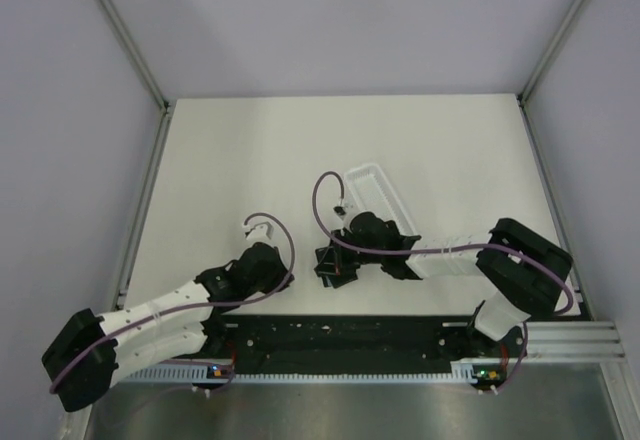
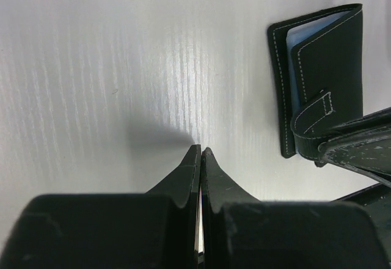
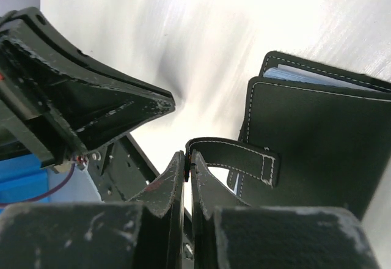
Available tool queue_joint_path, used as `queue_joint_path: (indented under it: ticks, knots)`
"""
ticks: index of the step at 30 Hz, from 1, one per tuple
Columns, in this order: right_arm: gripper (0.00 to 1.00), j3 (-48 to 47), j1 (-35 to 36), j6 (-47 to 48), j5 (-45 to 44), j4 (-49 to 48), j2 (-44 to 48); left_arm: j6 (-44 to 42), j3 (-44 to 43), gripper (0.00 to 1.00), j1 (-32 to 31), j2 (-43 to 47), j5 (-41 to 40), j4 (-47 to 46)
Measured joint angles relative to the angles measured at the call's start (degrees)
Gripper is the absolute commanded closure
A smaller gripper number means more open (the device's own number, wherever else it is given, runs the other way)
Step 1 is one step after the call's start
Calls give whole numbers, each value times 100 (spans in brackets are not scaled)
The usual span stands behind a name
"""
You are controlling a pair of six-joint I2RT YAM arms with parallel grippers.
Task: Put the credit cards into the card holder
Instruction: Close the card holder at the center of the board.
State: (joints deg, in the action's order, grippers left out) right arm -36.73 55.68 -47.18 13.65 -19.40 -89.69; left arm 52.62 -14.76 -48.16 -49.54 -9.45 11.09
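The card holder (image 1: 325, 270) is a small black stitched wallet lying near the table's front edge, with blue-grey lining showing at its open edge (image 2: 305, 33). My right gripper (image 3: 188, 156) is shut on the end of its closing strap (image 3: 235, 159), which arches up from the wallet body (image 3: 317, 140). My left gripper (image 2: 200, 150) is shut with nothing in it, low over bare table just left of the card holder (image 2: 324, 67). In the top view the right gripper (image 1: 345, 260) covers part of the wallet and the left gripper (image 1: 278, 272) sits beside it. The credit cards are out of view.
A long white ribbed tray (image 1: 375, 195) lies just behind the right wrist. A black rail (image 1: 350, 335) runs along the near edge between the arm bases. Grey walls with metal posts enclose the white table (image 1: 240, 160).
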Motion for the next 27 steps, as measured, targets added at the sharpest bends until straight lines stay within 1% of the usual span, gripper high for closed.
queue_joint_path:
  ticks: [6, 9, 11, 13, 16, 18, 22, 27]
  knots:
    - [99, 0, 0, 0, 59, -98, -243, 0, -4, 100, 0, 151, -92, 160]
    - [90, 0, 0, 0, 79, -125, -273, 0, -4, 100, 0, 155, -96, 219]
    - [81, 0, 0, 2, 92, -136, -273, 0, -4, 100, 0, 155, -109, 251]
    - [74, 0, 0, -4, 105, -160, -273, 0, -4, 100, 0, 153, -129, 271]
    - [64, -2, 0, 7, 107, -160, -273, 0, -15, 100, 0, 155, -160, 284]
    - [59, -2, 0, 9, 116, -160, -273, -2, -28, 100, 0, 157, -188, 306]
    - [53, -2, 0, 4, 149, -138, -238, -2, -48, 100, 0, 251, -221, 396]
    - [51, -17, 0, 22, 190, 31, 90, -4, -63, 100, 0, 446, -302, 505]
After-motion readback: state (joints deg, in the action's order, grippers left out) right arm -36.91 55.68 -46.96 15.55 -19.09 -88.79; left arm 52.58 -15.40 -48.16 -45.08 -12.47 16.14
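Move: Just to the right of the right hand, whose shut fingers hold the free end of the strap, lies the folded card holder: its middle about 4 cm to the right, 2 cm ahead and 2 cm below. The white tray stands some 16 cm ahead and 13 cm to the right, also about 2 cm lower. From the idle left hand, the holder is roughly 11 cm to the right and 3 cm ahead. Lowering the pinched strap end a little over 1 cm towards the table at the holder's left side, the right hand pauses there and spreads its fingers to about half open, letting go of the strap. With the fingers still parting slightly, it then starts back up by about 2 cm, its attitude almost unchanged. ##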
